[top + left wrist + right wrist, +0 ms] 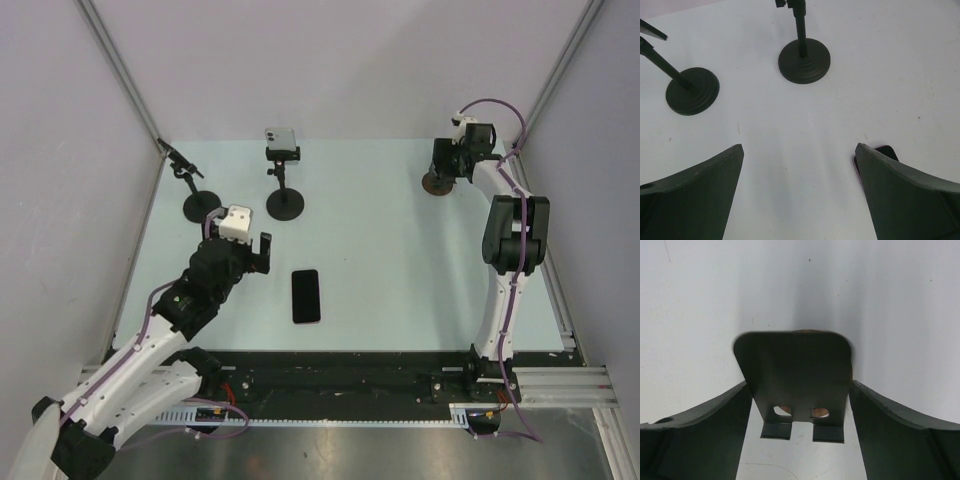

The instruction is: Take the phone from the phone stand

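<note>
The black phone [306, 296] lies flat on the table, near the front middle. In the left wrist view only its corner [886, 151] shows, behind the right finger. My left gripper [258, 250] hovers just left of the phone, open and empty [800, 150]. At the far right the phone stand [437, 182] holds no phone. Its black back plate [795, 375] with two small lips stands between the fingers of my right gripper [799, 385]. That gripper [447, 165] is open, and its fingers lie close along the plate's two side edges.
Two black stands with round bases rise at the back left. One [285, 203] carries a small grey-white device [282, 144], the other [203, 207] has a bare angled arm. Both bases [804, 60] [692, 91] lie ahead of my left gripper. Grey walls enclose the table.
</note>
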Controlling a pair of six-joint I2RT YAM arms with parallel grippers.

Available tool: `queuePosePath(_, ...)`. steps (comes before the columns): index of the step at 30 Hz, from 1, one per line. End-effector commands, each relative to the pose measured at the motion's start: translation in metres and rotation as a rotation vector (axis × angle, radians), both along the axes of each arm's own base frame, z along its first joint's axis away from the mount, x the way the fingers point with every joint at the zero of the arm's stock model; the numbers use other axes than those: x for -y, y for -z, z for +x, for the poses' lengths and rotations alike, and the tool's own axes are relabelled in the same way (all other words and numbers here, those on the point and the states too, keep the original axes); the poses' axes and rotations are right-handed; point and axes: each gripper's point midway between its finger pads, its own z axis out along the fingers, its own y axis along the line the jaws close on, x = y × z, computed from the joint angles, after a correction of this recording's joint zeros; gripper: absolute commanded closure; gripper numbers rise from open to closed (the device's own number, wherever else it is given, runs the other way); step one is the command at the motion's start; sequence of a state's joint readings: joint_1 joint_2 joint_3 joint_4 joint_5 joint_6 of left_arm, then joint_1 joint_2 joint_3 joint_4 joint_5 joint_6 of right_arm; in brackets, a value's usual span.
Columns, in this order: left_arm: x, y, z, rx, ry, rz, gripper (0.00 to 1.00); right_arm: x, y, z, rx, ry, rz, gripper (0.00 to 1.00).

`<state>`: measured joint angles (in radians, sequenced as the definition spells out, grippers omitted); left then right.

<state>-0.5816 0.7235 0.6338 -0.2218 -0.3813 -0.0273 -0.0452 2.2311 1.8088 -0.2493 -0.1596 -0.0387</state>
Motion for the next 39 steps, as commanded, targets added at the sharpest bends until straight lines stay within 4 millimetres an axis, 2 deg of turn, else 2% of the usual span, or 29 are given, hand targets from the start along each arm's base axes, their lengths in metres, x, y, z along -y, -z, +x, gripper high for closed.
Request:
queuePosePath(1, 0.023, -0.011, 0.006, -0.025, 0.062, -0.093, 0.00, -0.001, -0.030, 0.005, 0.066, -0.031, 0.002, 0.09)
queuePosePath(3, 0.031, -0.005, 0.008, -0.073, 0.061, -0.126, 0.00, -0.004, -0.038, 0.001, 0.073, -0.051, 0.000, 0.04)
queuePosePath(4, 0.034, -0.010, 0.009, -0.077, 0.061, -0.149, 0.00, -0.006, -0.053, -0.001, 0.096, -0.055, -0.006, 0.00)
queuePosePath(6, 0.042, -0.005, 0.011, -0.114, 0.065, -0.187, 0.00, -0.006, -0.062, -0.008, 0.104, -0.044, -0.028, 0.00)
queuePosePath(7, 0.046, 0.000, 0.014, -0.137, 0.061, -0.189, 0.00, -0.006, -0.081, -0.012, 0.133, -0.031, -0.034, 0.00)
queuePosePath(9, 0.050, 0.009, 0.018, -0.175, 0.041, -0.210, 0.00, -0.002, -0.091, -0.024, 0.135, 0.017, -0.056, 0.00)
queuePosePath(10, 0.053, 0.020, 0.021, -0.212, 0.035, -0.205, 0.00, -0.002, -0.098, -0.028, 0.144, 0.040, -0.056, 0.00)
queuePosePath(11, 0.057, 0.025, 0.022, -0.239, 0.034, -0.219, 0.00, 0.000, -0.112, -0.041, 0.169, 0.082, -0.080, 0.00)
queuePosePath(13, 0.068, 0.041, 0.025, -0.306, 0.056, -0.225, 0.00, 0.004, -0.126, -0.054, 0.193, 0.149, -0.094, 0.00)
queuePosePath(14, 0.071, 0.046, 0.026, -0.331, 0.057, -0.240, 0.00, 0.003, -0.148, -0.064, 0.236, 0.207, -0.085, 0.00)
queuePosePath(15, 0.076, 0.052, 0.025, -0.365, 0.071, -0.252, 0.00, -0.001, -0.143, -0.075, 0.221, 0.224, -0.076, 0.00)
queuePosePath(16, 0.079, 0.055, 0.027, -0.383, 0.074, -0.264, 0.00, -0.003, -0.148, -0.081, 0.230, 0.242, -0.065, 0.00)
queuePosePath(17, 0.082, 0.069, 0.027, -0.433, 0.066, -0.267, 0.00, -0.005, -0.166, -0.092, 0.264, 0.277, -0.037, 0.00)
queuePosePath(19, 0.088, 0.077, 0.029, -0.480, 0.080, -0.289, 0.00, -0.021, -0.161, -0.105, 0.254, 0.264, -0.035, 0.00)
queuePosePath(20, 0.091, 0.091, 0.029, -0.528, 0.076, -0.286, 0.00, -0.022, -0.165, -0.111, 0.265, 0.278, -0.047, 0.00)
queuePosePath(21, 0.093, 0.096, 0.030, -0.546, 0.073, -0.287, 0.00, -0.038, -0.170, -0.121, 0.277, 0.246, -0.052, 0.00)
queuePosePath(23, 0.102, 0.106, 0.028, -0.604, 0.099, -0.305, 0.00, -0.047, -0.174, -0.131, 0.291, 0.240, -0.068, 0.00)
queuePosePath(24, 0.104, 0.117, 0.027, -0.642, 0.098, -0.299, 0.00, -0.053, -0.183, -0.137, 0.311, 0.228, -0.057, 0.00)
queuePosePath(28, 0.116, 0.143, 0.022, -0.746, 0.118, -0.307, 0.00, -0.081, -0.174, -0.156, 0.307, 0.173, -0.005, 0.00)
queuePosePath(30, 0.118, 0.156, 0.020, -0.793, 0.119, -0.297, 0.00, -0.086, -0.173, -0.161, 0.306, 0.166, 0.013, 0.00)
queuePosePath(33, 0.121, 0.162, 0.015, -0.824, 0.124, -0.307, 0.00, -0.094, -0.171, -0.168, 0.300, 0.146, 0.021, 0.00)
queuePosePath(39, 0.124, 0.177, 0.005, -0.884, 0.138, -0.302, 0.00, -0.093, -0.166, -0.177, 0.290, 0.142, 0.020, 0.00)
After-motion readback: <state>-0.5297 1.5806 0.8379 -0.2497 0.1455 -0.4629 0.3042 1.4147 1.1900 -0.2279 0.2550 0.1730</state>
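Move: The phone laid on the table is about 6 cm back, 12 right and 22 below the left hand; beyond it, the middle stand's base is 24 cm ahead and 6 right of the hand, and the left stand's base 23 ahead and 18 left. The right hand has the emptied stand between its fingers, its middle about 3 cm below; from there the laid phone is some 35 cm back, 38 left and 10 below. Left dips some 18 cm rightward over the phone, tipping down; right opens off stand, withdrawing back, up, left. ##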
